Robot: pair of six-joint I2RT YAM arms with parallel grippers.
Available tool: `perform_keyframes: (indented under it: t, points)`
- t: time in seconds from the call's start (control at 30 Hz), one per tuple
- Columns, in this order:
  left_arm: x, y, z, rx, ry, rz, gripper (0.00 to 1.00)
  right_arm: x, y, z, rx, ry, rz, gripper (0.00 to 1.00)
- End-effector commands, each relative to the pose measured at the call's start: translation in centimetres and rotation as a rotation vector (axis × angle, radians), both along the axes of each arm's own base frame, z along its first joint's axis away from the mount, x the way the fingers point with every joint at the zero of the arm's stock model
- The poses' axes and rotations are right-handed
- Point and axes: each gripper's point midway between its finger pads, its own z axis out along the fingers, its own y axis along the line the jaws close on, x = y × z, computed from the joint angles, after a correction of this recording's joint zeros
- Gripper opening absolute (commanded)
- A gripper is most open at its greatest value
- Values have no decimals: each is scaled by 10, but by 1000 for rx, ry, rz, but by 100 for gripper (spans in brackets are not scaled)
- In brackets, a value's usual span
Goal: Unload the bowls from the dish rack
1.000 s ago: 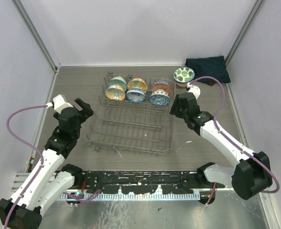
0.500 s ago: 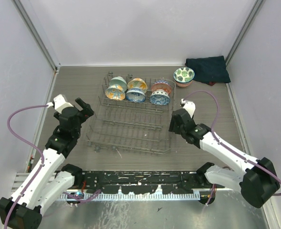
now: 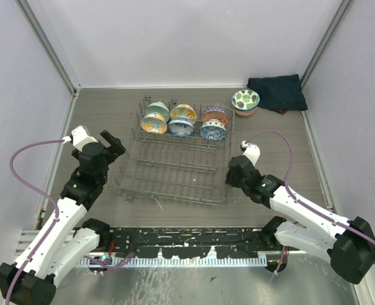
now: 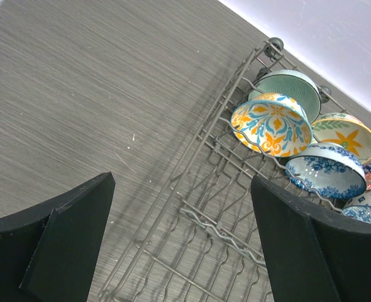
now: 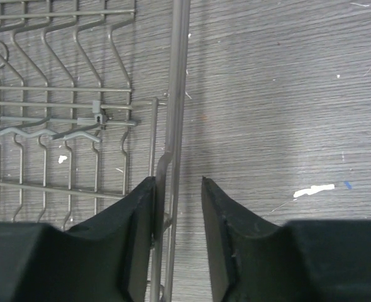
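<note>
The dish rack (image 3: pixel 175 168) sits mid-table, with several patterned bowls (image 3: pixel 182 119) on edge in its far row. A green-patterned bowl (image 3: pixel 245 100) stands on the table right of the rack, stacked on another. My right gripper (image 3: pixel 234 170) hangs over the rack's right side. In the right wrist view its jaws (image 5: pixel 178 182) are narrowly open astride the rack's rim wire (image 5: pixel 176 94), which lies against the left finger. My left gripper (image 3: pixel 113 145) is wide open left of the rack. In the left wrist view it (image 4: pixel 182 182) faces an orange-and-blue bowl (image 4: pixel 270 124) and holds nothing.
A dark folded cloth (image 3: pixel 276 92) lies in the far right corner beside the stacked bowls. Grey walls close in the table on the left, far and right sides. A black strip runs along the near edge between the arm bases.
My right arm has drawn back from the stacked bowls toward the near side, along the rack's right edge, and its jaws have narrowed. The left arm has not moved.
</note>
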Motion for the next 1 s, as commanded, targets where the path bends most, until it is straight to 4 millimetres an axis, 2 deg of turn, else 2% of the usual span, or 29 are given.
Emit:
perform_keyframes:
  t: [0.0, 0.13, 0.4, 0.6, 0.97]
  points:
    - [4, 1, 19, -2, -55, 8, 98, -4, 3, -1, 15, -4, 1, 35]
    - [4, 1, 19, -2, -55, 7, 98, -4, 8, -2, 19, -3, 14, 25]
    - [4, 1, 19, -1, -55, 9, 98, -2, 18, -3, 15, -7, 47, 12]
    - [3, 2, 20, -2, -57, 10, 98, -4, 32, 1, 10, -14, 84, 9]
    - [3, 2, 20, -2, -59, 11, 98, -13, 76, 5, -9, -7, 173, 8]
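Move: The right hand stands at the near part of the dish rack's right side rail, which already lies between its half-closed fingers, no more than 1 cm to its left and at fingertip height. The blue-rimmed white bowl is about 18 cm ahead and 5 cm left of that hand, the blue bowl about 19 cm ahead and 16 cm left. From the left hand, the same rail stretch lies some 35 cm right, 14 cm back and 12 cm lower. The right hand closes its fingers from either side onto the rack's right side rail near its front corner, edging about 1 cm left as they shut, until they stop with the rod pinched between them. After a short near-standstill it keeps this grip and drags the rail on to the left at level height, some 3 cm in all, the wrist rolling a little so that its left side dips about 5 degrees. ##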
